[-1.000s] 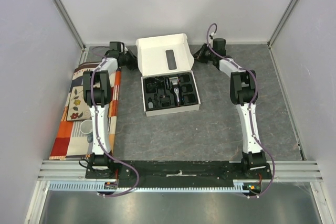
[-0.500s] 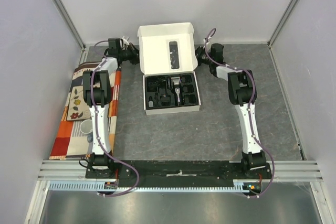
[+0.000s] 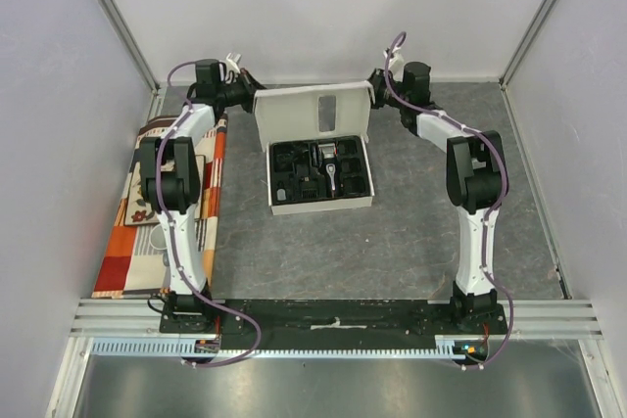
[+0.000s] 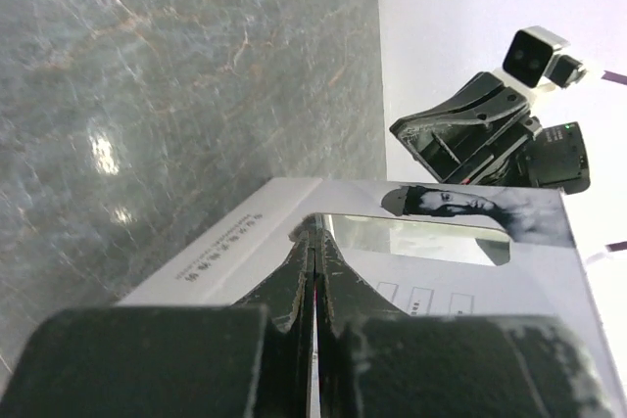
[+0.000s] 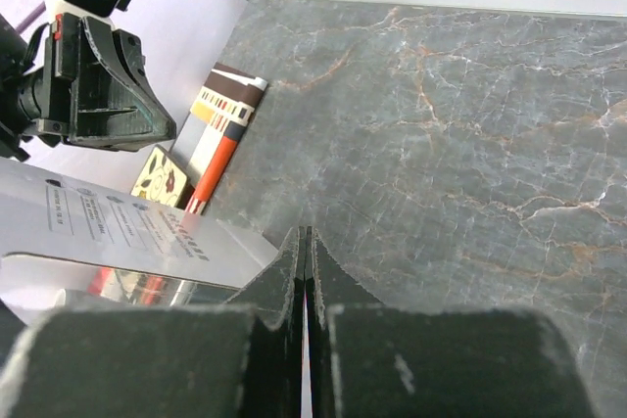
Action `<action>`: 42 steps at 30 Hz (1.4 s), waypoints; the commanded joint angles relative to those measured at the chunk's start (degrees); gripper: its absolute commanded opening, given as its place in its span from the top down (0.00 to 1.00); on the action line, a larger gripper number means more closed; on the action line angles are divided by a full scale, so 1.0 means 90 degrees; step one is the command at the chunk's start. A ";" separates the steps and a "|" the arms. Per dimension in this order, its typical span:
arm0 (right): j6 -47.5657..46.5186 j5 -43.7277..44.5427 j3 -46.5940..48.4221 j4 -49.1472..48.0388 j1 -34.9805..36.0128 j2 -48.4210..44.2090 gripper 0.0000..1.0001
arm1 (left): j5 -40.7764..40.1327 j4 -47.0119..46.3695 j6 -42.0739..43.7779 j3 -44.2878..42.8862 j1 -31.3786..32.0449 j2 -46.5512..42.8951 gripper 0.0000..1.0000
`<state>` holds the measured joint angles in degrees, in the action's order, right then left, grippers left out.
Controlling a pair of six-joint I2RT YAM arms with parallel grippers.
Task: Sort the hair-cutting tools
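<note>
The hair-cutting tools lie in the black moulded tray of the white box (image 3: 277, 209). The black clipper (image 3: 331, 169) with its silver head is in the middle, with small dark parts around it. The box lid (image 3: 294, 119) stands nearly upright behind the tray, its window facing forward. My left gripper (image 3: 252, 86) is shut against the lid's left top corner, and my right gripper (image 3: 375, 84) is shut against its right top corner. In the left wrist view the closed left gripper (image 4: 314, 226) presses against the white lid (image 4: 235, 247). In the right wrist view the right gripper (image 5: 305, 234) presses against the lid (image 5: 127, 227) too.
A patterned cloth (image 3: 137, 198) lies along the left side with a white cup (image 3: 160, 237) on it. Grey walls and metal rails enclose the marbled grey table (image 3: 411, 232). Each wrist view shows the opposite gripper beyond the lid.
The lid has swung up from lying open behind the box to standing nearly upright over the tray. Both grippers rose and moved back with its corners.
</note>
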<state>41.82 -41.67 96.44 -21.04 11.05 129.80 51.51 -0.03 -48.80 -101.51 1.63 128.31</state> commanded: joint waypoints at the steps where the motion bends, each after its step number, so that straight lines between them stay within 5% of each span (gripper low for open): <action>1: -0.0702 0.0167 -0.0500 0.0355 0.0100 -0.0574 1.00 | 0.0098 -0.0201 0.0099 0.0624 0.0073 -0.0682 0.98; 14: -0.1287 0.1299 -0.2190 0.0677 0.0198 -0.1843 1.00 | -0.0966 0.0235 0.0490 0.2324 0.0161 -0.1903 0.98; 29: -0.2020 0.2401 -0.2288 0.1976 0.0198 -0.2556 1.00 | -0.2617 0.2580 0.1261 0.2188 0.0151 -0.2391 0.98; 42: -0.2245 0.3155 -0.2347 0.2708 0.0198 -0.2693 1.00 | -0.3261 0.3401 0.1740 0.2090 0.0151 -0.2519 0.98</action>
<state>22.98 -15.59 75.44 2.07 12.64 108.55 25.02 26.57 -36.88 -80.29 2.98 107.85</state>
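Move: The raised lid stands just on my side of both shut grippers. Its middle is about 3 cm back, 13 cm to the right and 6 cm below my left hand; from my right hand, 4 cm back, 14 cm left and 5 cm below. The open box centres 14 cm back, 14 cm right and 13 cm below my left hand, with the white clipper some 3 cm right of its middle, level with it. With fingertips behind the lid's two upper corners, I swing it over towards the box, drawing my left hand back about 11 cm and my right about 8 cm, both ending 5 or 6 cm lower. From partway I spread both hands outward to the lid's side ends, left hand leftward and right hand rightward, dipping the shut fingertips and turning them more forward. ##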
